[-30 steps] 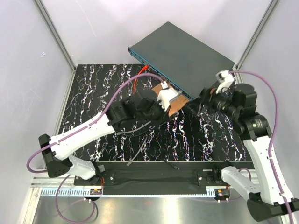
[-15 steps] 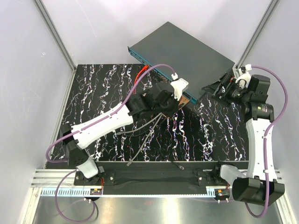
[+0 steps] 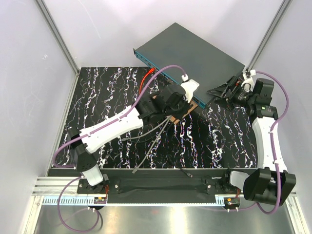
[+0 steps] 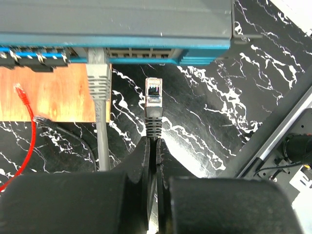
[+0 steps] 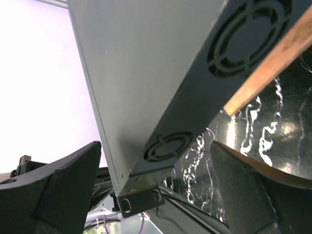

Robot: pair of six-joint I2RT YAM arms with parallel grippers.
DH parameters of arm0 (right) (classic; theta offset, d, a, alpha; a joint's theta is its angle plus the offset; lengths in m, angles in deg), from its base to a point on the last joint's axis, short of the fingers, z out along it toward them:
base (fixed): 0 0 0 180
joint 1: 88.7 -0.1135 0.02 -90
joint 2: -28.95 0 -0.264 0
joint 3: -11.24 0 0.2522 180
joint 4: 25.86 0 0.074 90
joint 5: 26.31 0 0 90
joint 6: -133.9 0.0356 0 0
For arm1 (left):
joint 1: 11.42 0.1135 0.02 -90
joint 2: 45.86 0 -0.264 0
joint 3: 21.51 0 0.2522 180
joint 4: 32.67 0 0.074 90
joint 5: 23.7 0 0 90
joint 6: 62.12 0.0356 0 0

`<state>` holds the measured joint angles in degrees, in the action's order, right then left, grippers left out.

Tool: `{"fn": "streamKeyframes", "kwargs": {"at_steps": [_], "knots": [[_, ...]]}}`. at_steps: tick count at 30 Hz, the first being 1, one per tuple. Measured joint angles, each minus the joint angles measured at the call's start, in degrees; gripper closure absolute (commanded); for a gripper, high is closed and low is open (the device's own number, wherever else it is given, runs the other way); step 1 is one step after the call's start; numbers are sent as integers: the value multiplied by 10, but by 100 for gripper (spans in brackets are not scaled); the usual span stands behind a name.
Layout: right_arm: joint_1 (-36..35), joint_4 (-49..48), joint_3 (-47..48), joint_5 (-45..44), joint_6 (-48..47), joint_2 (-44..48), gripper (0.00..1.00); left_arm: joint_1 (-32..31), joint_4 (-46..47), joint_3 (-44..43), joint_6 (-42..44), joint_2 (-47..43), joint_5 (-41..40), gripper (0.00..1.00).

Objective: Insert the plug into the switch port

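Note:
The switch (image 3: 192,52) lies at the back of the mat, its blue-teal socket face (image 4: 122,45) across the top of the left wrist view. My left gripper (image 4: 157,142) is shut on the black cable just behind the plug (image 4: 153,93). The plug points at the socket face with a short gap to it. In the top view the left gripper (image 3: 183,108) is at the switch's front right end. My right gripper (image 3: 220,91) is open, its fingers (image 5: 63,187) either side of the switch's vented end (image 5: 195,73) without touching it.
A grey cable (image 4: 99,83) is plugged into the socket face just left of my plug. A copper-brown plate (image 4: 53,92) lies under the switch's front edge. A red cable (image 4: 28,122) and loose dark cables (image 3: 153,141) lie on the marbled mat.
The left arm has reached further toward the switch's front right end. The right arm has shifted a little and turned its wrist at the switch's right end.

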<state>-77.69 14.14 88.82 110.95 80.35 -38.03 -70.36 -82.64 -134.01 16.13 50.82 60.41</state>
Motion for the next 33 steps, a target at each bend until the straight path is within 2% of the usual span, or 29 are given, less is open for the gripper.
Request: {"fn": "streamKeyframes", "kwargs": {"at_steps": [7, 14, 18, 33], "knots": [[0, -59, -13, 9, 32, -2, 7, 2, 4, -28, 9, 14, -10, 100], [0, -98, -31, 18, 58, -5, 18, 4, -1, -33, 9, 28, -15, 100], [2, -110, -40, 16, 67, -5, 30, 8, -1, -33, 6, 29, -16, 100], [6, -118, -50, 15, 85, -5, 50, 13, -10, -43, -2, 29, -15, 100]]}}
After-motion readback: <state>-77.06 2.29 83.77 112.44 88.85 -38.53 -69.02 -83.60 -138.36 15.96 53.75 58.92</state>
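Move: The switch port lies just off the tip of the black plug the left hand holds: about 5 cm ahead, 5 cm right and roughly 2 cm below that hand. The already plugged grey plug sits 6 cm ahead and 2 cm right; the switch's front right corner is 3 cm ahead, 9 cm right. The right hand straddles the switch's side, its grip spot 2 cm ahead and 1 cm left; the port is 3 cm back, 8 cm left of it. The black plug, still held in the left fingers, is brought about 2 cm forward towards the port just right of the grey plug, bobbing up a centimetre and sinking again on the way. Meanwhile the right hand eases some 1.5 cm forward with a slight roll and closes its wide-open fingers by over a third, pinching the switch's right side near the front corner, the grip effort rising. ##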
